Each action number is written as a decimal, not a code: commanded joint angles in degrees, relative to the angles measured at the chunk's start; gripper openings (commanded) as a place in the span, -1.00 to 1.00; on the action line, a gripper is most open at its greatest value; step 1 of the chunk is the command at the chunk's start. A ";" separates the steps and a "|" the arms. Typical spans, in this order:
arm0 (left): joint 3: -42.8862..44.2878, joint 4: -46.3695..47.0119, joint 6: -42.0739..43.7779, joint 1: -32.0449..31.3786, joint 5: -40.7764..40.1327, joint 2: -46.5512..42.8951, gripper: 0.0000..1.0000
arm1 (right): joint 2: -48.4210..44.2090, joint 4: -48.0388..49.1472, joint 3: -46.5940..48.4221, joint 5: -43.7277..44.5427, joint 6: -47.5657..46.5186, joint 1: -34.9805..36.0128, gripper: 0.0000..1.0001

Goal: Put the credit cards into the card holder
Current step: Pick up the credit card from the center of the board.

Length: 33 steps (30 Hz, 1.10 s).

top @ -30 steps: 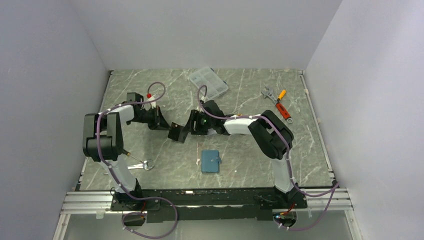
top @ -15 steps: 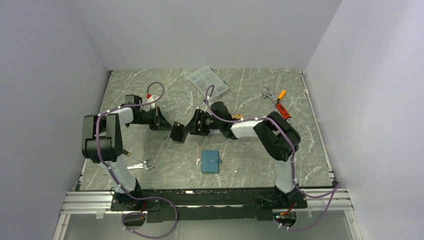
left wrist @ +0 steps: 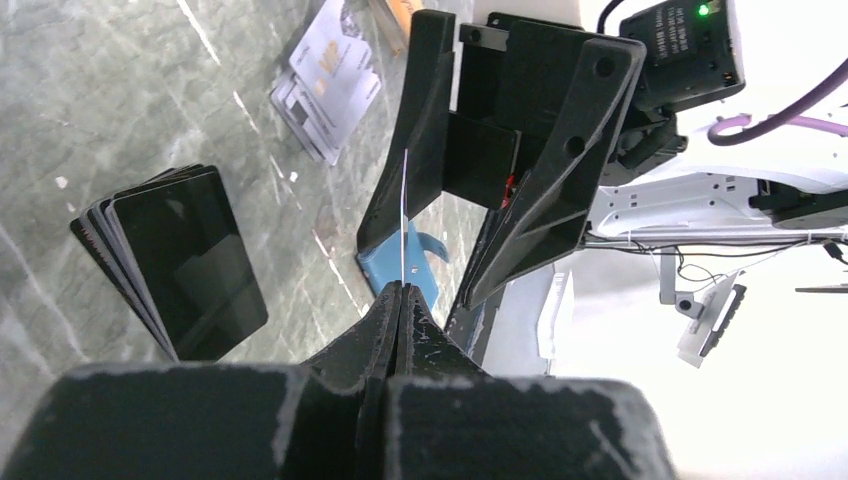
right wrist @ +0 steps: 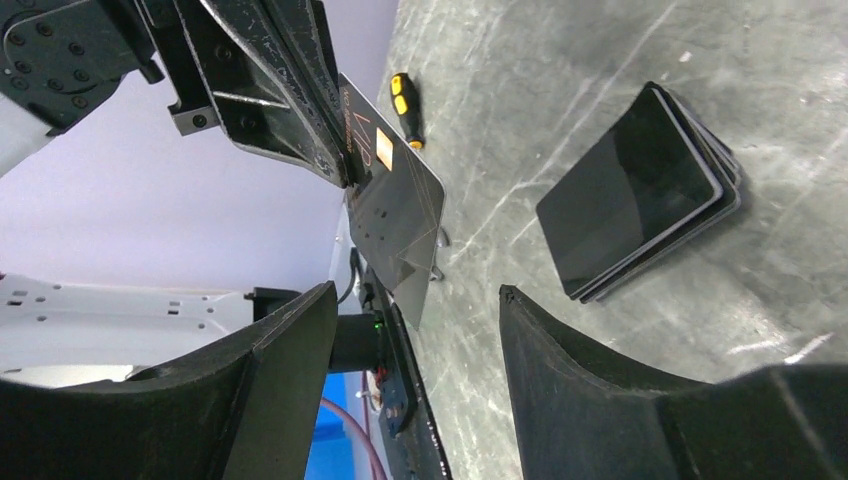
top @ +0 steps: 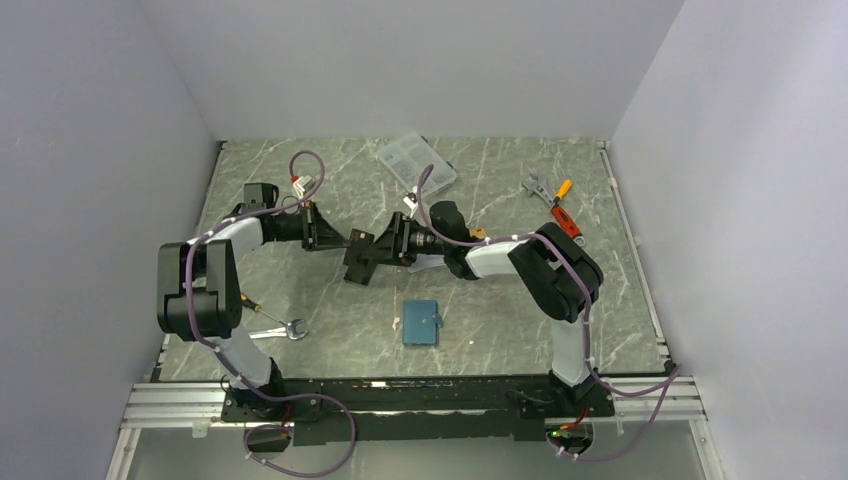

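Note:
My left gripper (left wrist: 400,290) is shut on the edge of a credit card (right wrist: 395,200), a dark one with a gold chip and "VIP" print, which shows edge-on as a thin line (left wrist: 404,215) in the left wrist view. It holds the card up above the table. Facing it, my right gripper (right wrist: 415,330) stands open just short of the card, with nothing between its fingers (left wrist: 560,150). The two grippers meet mid-table (top: 350,250). The teal card holder (top: 421,322) lies closed nearer the arm bases. Several silver-grey credit cards (left wrist: 325,80) lie fanned on the table.
A stack of black cards lies on the table under the grippers. A clear compartment box (top: 416,165) sits at the back. Wrenches and an orange screwdriver (top: 560,208) lie at the right. A wrench (top: 285,328) and a yellow-black screwdriver (right wrist: 405,108) lie at the left.
My left gripper has lifted and turned with the card. The right gripper has turned and lifted to face it, so the two now stand close together.

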 commanded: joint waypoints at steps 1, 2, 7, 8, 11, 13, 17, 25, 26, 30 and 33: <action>-0.46 2.87 -2.15 0.12 4.81 -3.97 -1.00 | -2.31 7.52 0.84 -2.50 2.44 0.25 0.27; -0.53 3.24 -2.67 0.12 5.03 -4.29 -1.00 | -2.31 7.10 1.29 -2.41 2.30 0.48 0.27; -0.74 3.59 -4.20 -0.13 5.92 -5.45 -1.00 | -2.09 9.65 1.81 -2.06 4.50 1.09 0.20; -0.80 3.48 -4.22 -0.33 5.88 -5.61 -1.00 | -2.06 10.98 1.50 -1.92 5.60 1.11 0.17; -1.06 3.31 -4.10 -1.02 5.70 -6.41 -1.00 | -2.29 13.30 1.03 -1.08 7.62 0.95 0.01; -1.27 3.12 -4.15 -1.48 5.75 -6.99 -1.00 | -2.49 14.49 1.21 -0.82 8.78 0.80 -0.05; -1.41 2.64 -3.93 -1.89 5.96 -8.24 -1.00 | -1.96 15.92 2.41 -1.11 12.63 0.54 -0.45; -1.68 2.44 -4.15 -1.91 8.28 -11.29 -0.64 | -5.92 14.40 0.33 -0.49 12.51 0.38 -1.00; -1.57 1.91 -3.78 -1.93 8.96 -11.58 -0.49 | -7.12 12.97 -0.09 -0.31 10.99 0.40 -1.00; -1.46 -0.37 -1.12 -2.33 12.31 -12.63 -0.06 | -11.03 6.24 -0.16 0.04 5.57 0.38 -1.00; 2.20 -13.67 10.93 -3.20 13.10 -12.75 0.04 | -12.86 2.89 0.60 0.10 3.30 0.44 -1.00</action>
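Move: Held out rightward from the left hand's shut fingers, the black credit card has its middle about 4 cm to the right and 1 cm below. From the open right hand it lies about 5 cm left, 1 cm ahead and 1 cm above. The remaining black card stack is on the table, roughly 6 cm left and 7 cm below the right hand. Some light cards lie 10 cm right, 3 cm ahead; the blue card holder 9 cm right, 14 cm back. Rising with its fingers tipping up about 12 degrees, the right hand eases left onto the card's free end and shuts on it, pinching it while the left hand, also climbing, still holds on. Then the left fingers open to about half as that hand draws back some 4 cm and keeps rising; the right hand goes on up, nearly 10 cm in all. ##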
